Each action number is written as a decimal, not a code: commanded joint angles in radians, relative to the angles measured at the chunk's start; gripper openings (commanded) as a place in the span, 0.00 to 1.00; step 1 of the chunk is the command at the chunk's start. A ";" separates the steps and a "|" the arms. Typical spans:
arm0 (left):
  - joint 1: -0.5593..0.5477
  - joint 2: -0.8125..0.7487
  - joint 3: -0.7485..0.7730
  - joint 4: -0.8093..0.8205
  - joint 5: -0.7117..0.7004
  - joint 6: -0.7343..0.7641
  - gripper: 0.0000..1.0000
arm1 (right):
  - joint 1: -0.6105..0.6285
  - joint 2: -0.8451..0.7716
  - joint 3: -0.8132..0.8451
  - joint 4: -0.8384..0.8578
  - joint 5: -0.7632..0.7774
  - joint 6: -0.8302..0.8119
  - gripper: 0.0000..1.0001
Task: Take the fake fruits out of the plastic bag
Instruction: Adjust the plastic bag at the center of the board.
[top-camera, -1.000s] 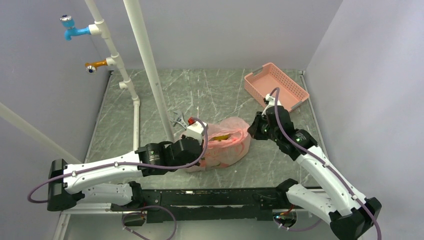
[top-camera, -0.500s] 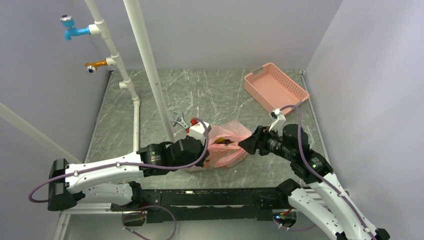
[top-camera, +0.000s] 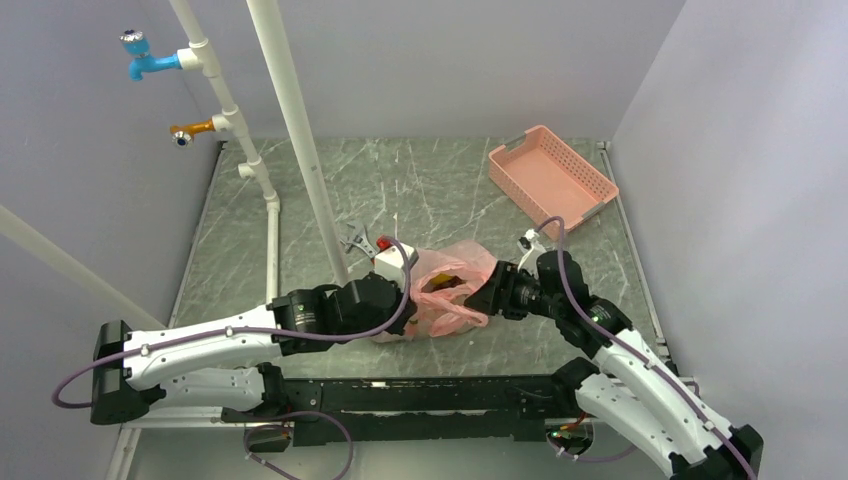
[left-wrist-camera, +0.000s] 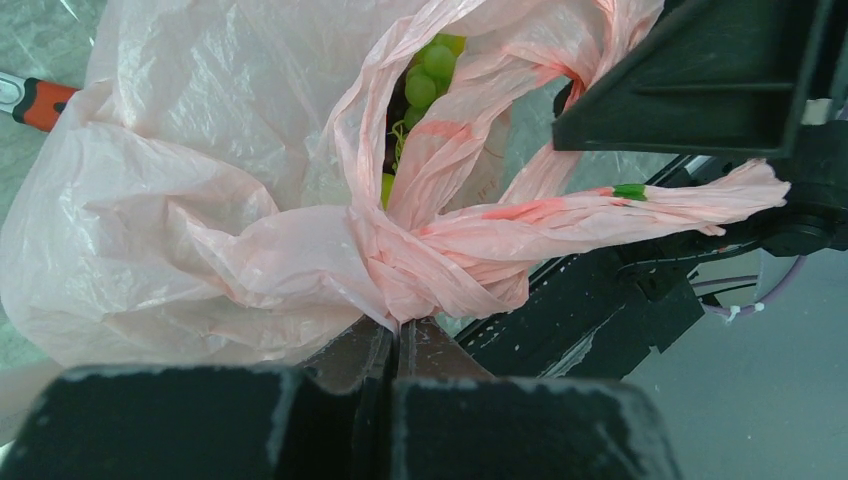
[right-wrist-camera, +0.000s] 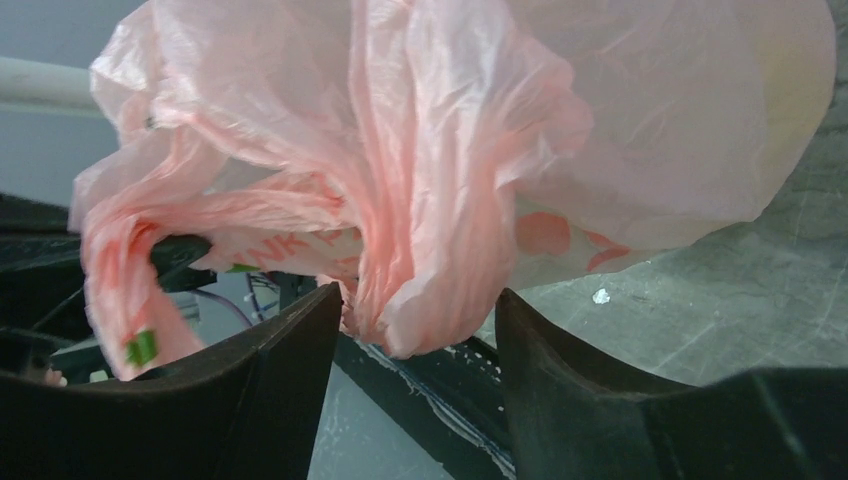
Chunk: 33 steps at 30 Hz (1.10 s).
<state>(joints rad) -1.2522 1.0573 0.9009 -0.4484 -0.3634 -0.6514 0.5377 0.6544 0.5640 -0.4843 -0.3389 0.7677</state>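
Observation:
The pink plastic bag (top-camera: 452, 290) lies crumpled mid-table between both arms. My left gripper (top-camera: 408, 272) is shut on a bunched fold of the bag (left-wrist-camera: 400, 290) at its left side. Through the bag's mouth I see light green grapes (left-wrist-camera: 428, 75) and something dark and yellow (top-camera: 447, 283). My right gripper (top-camera: 488, 297) is open at the bag's right side. In the right wrist view a hanging fold of the bag (right-wrist-camera: 430, 230) sits between its spread fingers (right-wrist-camera: 270, 390), and I cannot tell whether they touch it. The other fruits are hidden in the bag.
A red-handled wrench (top-camera: 362, 243) lies just behind the bag, beside the white upright pipe (top-camera: 298, 140); it also shows in the left wrist view (left-wrist-camera: 38, 100). A rigid pink slotted basket (top-camera: 550, 172) stands at the back right. The black base rail (top-camera: 430, 395) runs along the near edge.
My right arm has swung down and in from the bag's far right to its near right side, bringing its open fingers round a fold. The left gripper keeps its hold; the bag mouth shows wider.

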 joint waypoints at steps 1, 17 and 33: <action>0.002 -0.052 -0.022 0.054 0.018 -0.016 0.00 | 0.002 0.044 0.022 0.110 0.005 0.011 0.58; -0.039 0.088 0.295 -0.166 0.125 0.288 0.68 | 0.002 0.092 0.149 0.148 -0.076 -0.034 0.00; -0.192 0.474 0.664 -0.593 -0.259 0.046 0.83 | 0.003 0.097 0.155 0.138 -0.060 -0.037 0.00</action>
<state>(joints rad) -1.4094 1.5188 1.5135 -0.9291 -0.4843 -0.4656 0.5377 0.7650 0.6739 -0.3870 -0.4026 0.7479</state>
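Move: The left hand still pinches the bag's left rim; the loose handle it goes for next lies about 7 cm to its right, 2 cm back and slightly lower. From there the grapes in the bag are some 6 cm right, 4 cm ahead and 9 cm below, and the red-handled wrench about 8 cm left, 9 cm ahead and 12 cm below. The right hand's open fingers already straddle the bag's right rim, about 1 cm left of its hand point and level ahead, with the grapes some 6 cm left, 2 cm ahead and 5 cm below. The right fingers shut on the crumpled right rim and pinch it, then carry it up about 5 cm with a small shift forward and left, and keep it held there. Meanwhile the left hand eases back a little while its fingers open and let go of the left rim, then arcs up some 7 cm and to its right over the bag mouth before sinking again, rolling its left side up about 25 degrees, so that its fingers come down nearly wide open around the loose handle strand. ##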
